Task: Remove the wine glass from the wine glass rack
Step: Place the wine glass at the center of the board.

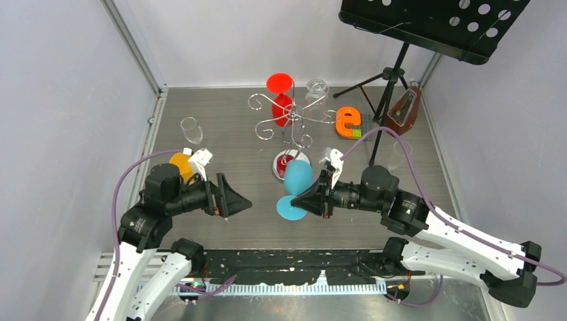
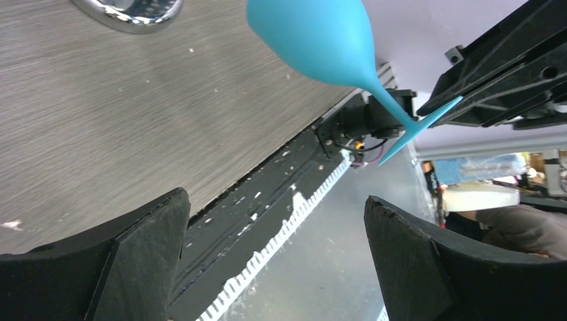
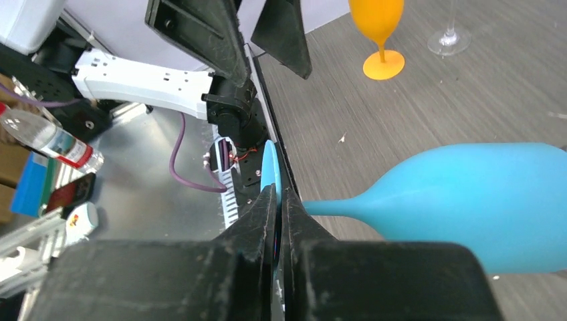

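The blue wine glass [image 1: 297, 175] is off the chrome wine glass rack [image 1: 292, 120] and hangs tilted in front of it, above the table. My right gripper [image 1: 309, 198] is shut on the thin edge of its foot, seen close up in the right wrist view [image 3: 279, 200], with the bowl [image 3: 481, 200] pointing away to the right. My left gripper [image 1: 237, 199] is open and holds nothing. It is left of the glass and points at it, and its view [image 2: 277, 221] shows the glass [image 2: 314, 40] well beyond the fingertips. A red glass [image 1: 281, 93] and a clear glass [image 1: 317, 90] are at the rack.
An orange glass [image 1: 180, 164] and a clear glass [image 1: 191, 129] stand at the left. An orange letter block [image 1: 348, 122], a metronome [image 1: 406, 107], a black music stand [image 1: 401, 67] and another clear glass [image 1: 399, 154] are at the right. The rack's mirrored base [image 1: 292, 164] lies just behind the blue glass.
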Robot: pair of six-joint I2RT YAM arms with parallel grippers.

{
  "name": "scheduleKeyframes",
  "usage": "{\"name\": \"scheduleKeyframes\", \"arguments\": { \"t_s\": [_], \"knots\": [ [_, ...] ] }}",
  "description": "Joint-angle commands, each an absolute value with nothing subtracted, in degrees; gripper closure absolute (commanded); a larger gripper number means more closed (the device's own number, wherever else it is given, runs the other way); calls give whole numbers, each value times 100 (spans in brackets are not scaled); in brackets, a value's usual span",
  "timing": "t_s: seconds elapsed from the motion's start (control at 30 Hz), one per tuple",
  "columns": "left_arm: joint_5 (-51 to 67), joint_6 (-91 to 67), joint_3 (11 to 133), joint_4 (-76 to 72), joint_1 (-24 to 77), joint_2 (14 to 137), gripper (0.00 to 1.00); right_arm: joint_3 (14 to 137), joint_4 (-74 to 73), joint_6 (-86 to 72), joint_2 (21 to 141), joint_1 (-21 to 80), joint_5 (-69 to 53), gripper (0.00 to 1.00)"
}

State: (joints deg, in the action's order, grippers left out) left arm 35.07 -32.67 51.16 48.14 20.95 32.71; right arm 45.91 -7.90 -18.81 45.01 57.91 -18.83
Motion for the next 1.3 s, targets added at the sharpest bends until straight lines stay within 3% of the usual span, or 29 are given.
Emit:
{"name": "scheduleKeyframes", "arguments": {
  "t_s": [0.0,0.53,1.27],
  "knots": [
    [4066,-3791,5021,4148,2109,3208,0,4664,-67,-987,4489,6175,-1429,94],
    [4712,-4637,4715,3408,2109,3055,0,4712,1017,1243,5361,7449,-846,94],
    [4807,-4770,4395,3071,2109,3123,0,5410,1581,2349,6566,8067,-647,94]
  ]
}}
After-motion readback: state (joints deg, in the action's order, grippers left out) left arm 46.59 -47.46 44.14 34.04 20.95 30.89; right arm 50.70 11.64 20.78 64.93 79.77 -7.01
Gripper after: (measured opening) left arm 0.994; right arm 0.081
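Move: The blue wine glass, still pinched at its stem end by the right fingers, is being taken to the open left gripper, about 14 cm to the right hand's left, 3 cm ahead and roughly level. The rack stands some 17 cm ahead of the right hand and 1 cm left. From the left hand, the blue glass's middle is about 14 cm right, 1 cm ahead and slightly below; the yellow glass is about 15 cm left and 8 cm ahead, 14 cm lower. Leftwards and somewhat back, the right hand carries the blue glass about 10 cm towards the left gripper, bobbing up and down slightly, keeping its hold and tipping the forward bowl end up by some 40 degrees. The left hand, fingers staying wide open, eases right and up a little to meet the stem, rolling its left side down; finger contact with the glass can't be made out. ##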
